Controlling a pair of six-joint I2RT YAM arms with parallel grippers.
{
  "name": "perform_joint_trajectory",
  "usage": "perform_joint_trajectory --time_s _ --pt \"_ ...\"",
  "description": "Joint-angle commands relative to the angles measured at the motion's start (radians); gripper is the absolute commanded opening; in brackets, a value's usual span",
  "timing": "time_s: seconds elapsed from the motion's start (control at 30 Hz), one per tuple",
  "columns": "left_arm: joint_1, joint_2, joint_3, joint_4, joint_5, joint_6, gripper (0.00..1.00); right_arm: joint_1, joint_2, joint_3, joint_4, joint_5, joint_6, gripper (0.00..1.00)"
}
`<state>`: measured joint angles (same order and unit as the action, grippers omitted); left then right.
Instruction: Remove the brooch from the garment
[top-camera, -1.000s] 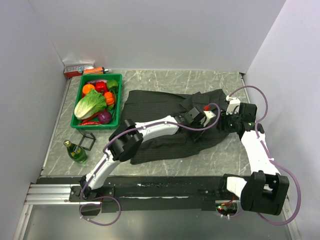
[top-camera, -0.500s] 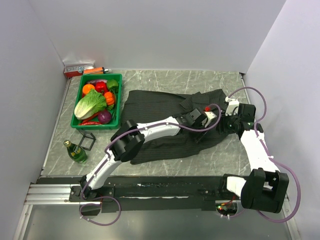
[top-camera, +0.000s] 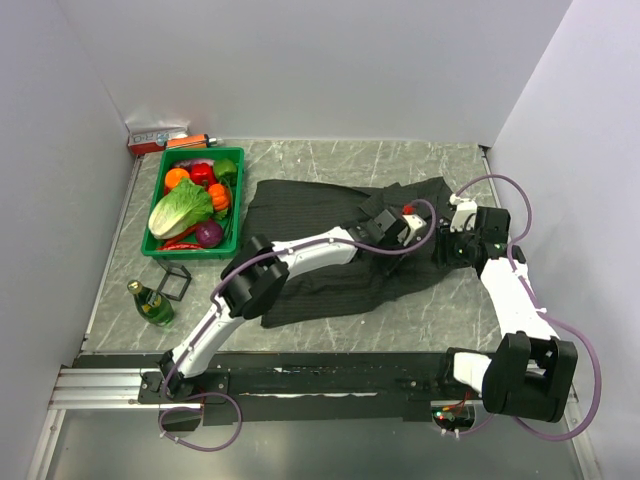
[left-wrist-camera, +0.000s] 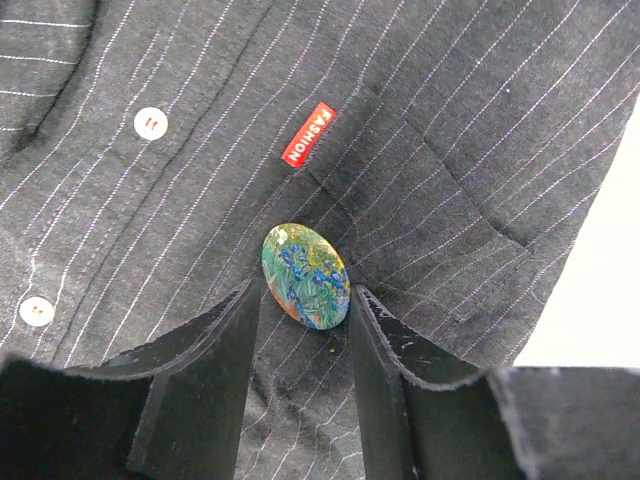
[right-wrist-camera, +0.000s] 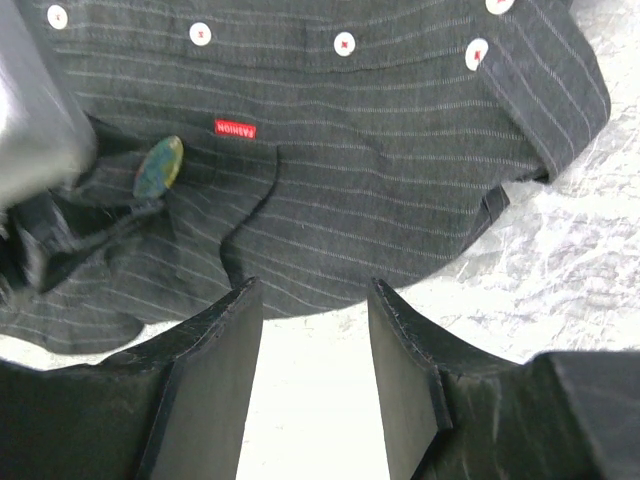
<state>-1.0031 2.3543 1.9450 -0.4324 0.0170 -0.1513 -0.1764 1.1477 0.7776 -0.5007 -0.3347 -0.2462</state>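
The garment (top-camera: 300, 210) is a dark pinstriped shirt spread across the table, also seen in the left wrist view (left-wrist-camera: 480, 130) and the right wrist view (right-wrist-camera: 400, 150). The brooch (left-wrist-camera: 306, 276) is a small oval with a green, blue and orange picture, pinned below a red tag (left-wrist-camera: 308, 133). My left gripper (left-wrist-camera: 307, 295) has a fingertip against each side of the brooch's lower half, and creases in the cloth radiate from it. In the right wrist view the brooch (right-wrist-camera: 158, 167) stands tilted on bunched cloth. My right gripper (right-wrist-camera: 312, 290) is open at the garment's right hem, over bare table.
A green basket (top-camera: 200, 151) of vegetables stands at the back left, with a small box (top-camera: 158, 138) behind it. A green bottle (top-camera: 150, 303) and a black frame (top-camera: 177, 282) stand at the front left. Pale buttons (left-wrist-camera: 150, 122) run along the placket. A wall is close on the right.
My left gripper has shifted a little toward the back of the table, drawing the cloth round the brooch with it. The right gripper has stayed about where it was.
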Motion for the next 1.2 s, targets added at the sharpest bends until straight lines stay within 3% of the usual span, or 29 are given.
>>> perform_joint_trajectory --time_s 0.0,0.2,0.43,0.83,1.0,1.17 --pt "0.026 -0.070 0.019 -0.003 0.052 -0.034 0.45 0.003 0.006 -0.006 0.018 -0.010 0.010 0.53" --pt "0.037 -0.035 0.019 -0.003 0.133 -0.116 0.39 0.002 0.011 0.015 -0.028 0.008 -0.008 0.53" --pt "0.069 -0.084 -0.049 0.017 0.190 -0.247 0.48 0.005 0.024 0.029 -0.052 0.013 -0.002 0.53" --pt "0.132 -0.070 -0.028 0.023 0.175 -0.249 0.43 0.029 0.095 0.098 -0.088 0.002 -0.002 0.53" --pt "0.139 -0.075 -0.017 0.030 0.228 -0.217 0.41 0.060 0.081 0.075 -0.061 -0.220 -0.132 0.52" --pt "0.146 -0.053 -0.023 0.046 0.288 -0.235 0.41 0.101 0.093 0.042 0.037 -0.421 -0.415 0.49"
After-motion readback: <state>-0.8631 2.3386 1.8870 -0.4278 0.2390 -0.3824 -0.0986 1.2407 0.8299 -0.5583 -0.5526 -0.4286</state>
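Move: The brooch sits tilted on the garment right at the left hand's half-open fingertips, roughly 1 cm ahead, 1 cm to the right and 2 cm below. The red label is about 4 cm ahead and 6 cm right of the left hand; the nearest white button is some 9 cm ahead and 3 cm right, both about 3 cm lower. From the right hand the brooch lies about 12 cm left, 1 cm ahead and 8 cm below. With its base-side fingertip on the brooch's edge, the left hand tips its wrist some 15 degrees steeper almost in place, then shifts about 3 cm left and 2 cm forward, fingers staying half open, that tip still by the edge. The right hand first dips slightly and draws back, then swings about 5 cm left towards the brooch, rising again and turning counter-clockwise, its fingers half open. ##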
